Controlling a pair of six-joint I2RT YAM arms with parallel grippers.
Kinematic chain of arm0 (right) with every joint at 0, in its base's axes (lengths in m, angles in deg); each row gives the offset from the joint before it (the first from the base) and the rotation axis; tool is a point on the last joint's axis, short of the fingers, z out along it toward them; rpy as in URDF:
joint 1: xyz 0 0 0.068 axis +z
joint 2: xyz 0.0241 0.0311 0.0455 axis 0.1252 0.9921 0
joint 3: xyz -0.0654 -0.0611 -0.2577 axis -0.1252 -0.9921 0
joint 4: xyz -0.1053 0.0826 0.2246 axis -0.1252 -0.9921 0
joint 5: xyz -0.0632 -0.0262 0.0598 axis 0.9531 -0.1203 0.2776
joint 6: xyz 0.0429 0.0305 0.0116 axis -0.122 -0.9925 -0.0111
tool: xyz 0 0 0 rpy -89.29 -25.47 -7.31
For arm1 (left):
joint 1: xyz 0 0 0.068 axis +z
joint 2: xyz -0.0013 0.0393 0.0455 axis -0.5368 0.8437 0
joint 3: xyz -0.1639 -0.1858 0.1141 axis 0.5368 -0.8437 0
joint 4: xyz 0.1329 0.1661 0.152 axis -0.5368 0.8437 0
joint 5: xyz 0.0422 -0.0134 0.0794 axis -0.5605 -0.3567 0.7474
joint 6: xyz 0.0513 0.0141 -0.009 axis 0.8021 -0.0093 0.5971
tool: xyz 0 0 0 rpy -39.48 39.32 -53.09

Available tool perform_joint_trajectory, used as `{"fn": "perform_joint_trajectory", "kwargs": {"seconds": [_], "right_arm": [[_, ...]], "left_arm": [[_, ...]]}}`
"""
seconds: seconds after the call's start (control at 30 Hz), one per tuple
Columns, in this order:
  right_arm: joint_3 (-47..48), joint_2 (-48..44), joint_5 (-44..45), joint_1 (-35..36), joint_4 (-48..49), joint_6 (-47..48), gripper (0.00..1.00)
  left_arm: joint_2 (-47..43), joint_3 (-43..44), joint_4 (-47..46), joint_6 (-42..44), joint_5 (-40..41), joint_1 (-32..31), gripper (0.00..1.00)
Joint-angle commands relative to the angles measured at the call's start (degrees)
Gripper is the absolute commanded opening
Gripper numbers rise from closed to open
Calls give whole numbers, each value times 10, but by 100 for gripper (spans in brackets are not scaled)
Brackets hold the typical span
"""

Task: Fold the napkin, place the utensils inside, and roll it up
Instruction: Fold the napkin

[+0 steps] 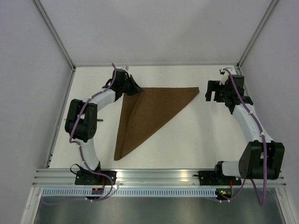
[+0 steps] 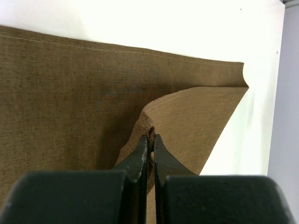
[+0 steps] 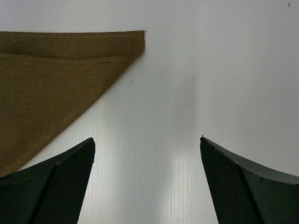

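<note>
The brown napkin lies on the white table as a triangle, its points at the back left, back right and front left. My left gripper is at the back left point, shut on a raised fold of the napkin; in the left wrist view its fingertips pinch the cloth. A short way right of the napkin's back right corner, my right gripper stands open over bare table with nothing between its fingers. The end of a utensil is in view beside my left arm, left of the napkin.
The white table is bounded by a metal rail at the near edge and grey walls at the back and both sides. Both arm bases sit on that rail.
</note>
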Motion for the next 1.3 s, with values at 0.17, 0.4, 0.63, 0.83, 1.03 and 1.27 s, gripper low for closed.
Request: {"fn": "perform_joint_trajectory", "kwargs": {"seconds": [0.17,0.4,0.63,0.83,1.03,1.27], "right_arm": [[25,9,0,-1,-14,2,98],[25,13,-1,-1,-14,1,98],[25,15,-5,-1,-16,2,98],[26,16,-6,-2,-17,2,98],[26,17,-6,-2,-18,2,98],[26,18,-6,-1,-18,1,98]], "left_arm": [[13,39,14,-24,-28,25,2],[18,61,29,-20,-33,43,2],[22,71,36,-19,-33,50,2],[26,73,36,-19,-34,55,2],[28,74,36,-18,-34,62,2],[29,74,36,-17,-36,71,2]]}}
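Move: The left gripper already holds the napkin's near-right corner, lifted and drawn across in a diagonal fold. The far-left corner it is heading for lies about 10 cm to its left, 6 cm ahead and some 10 cm below. The far-right corner is roughly 33 cm to its right and 6 cm ahead; the knife is about 29 cm left and 13 cm back. From the right hand, the far-left corner lies some 48 cm left, 15 cm ahead and 16 cm below. Carry the pinched corner on with the left gripper towards the napkin's far-left corner, about 5 cm left and 3 cm forward. Let it rise about 1.5 cm midway, then ease back down to the starting height, turning the wrist some 5 degrees counter-clockwise. Keep the fingers shut on the cloth. ##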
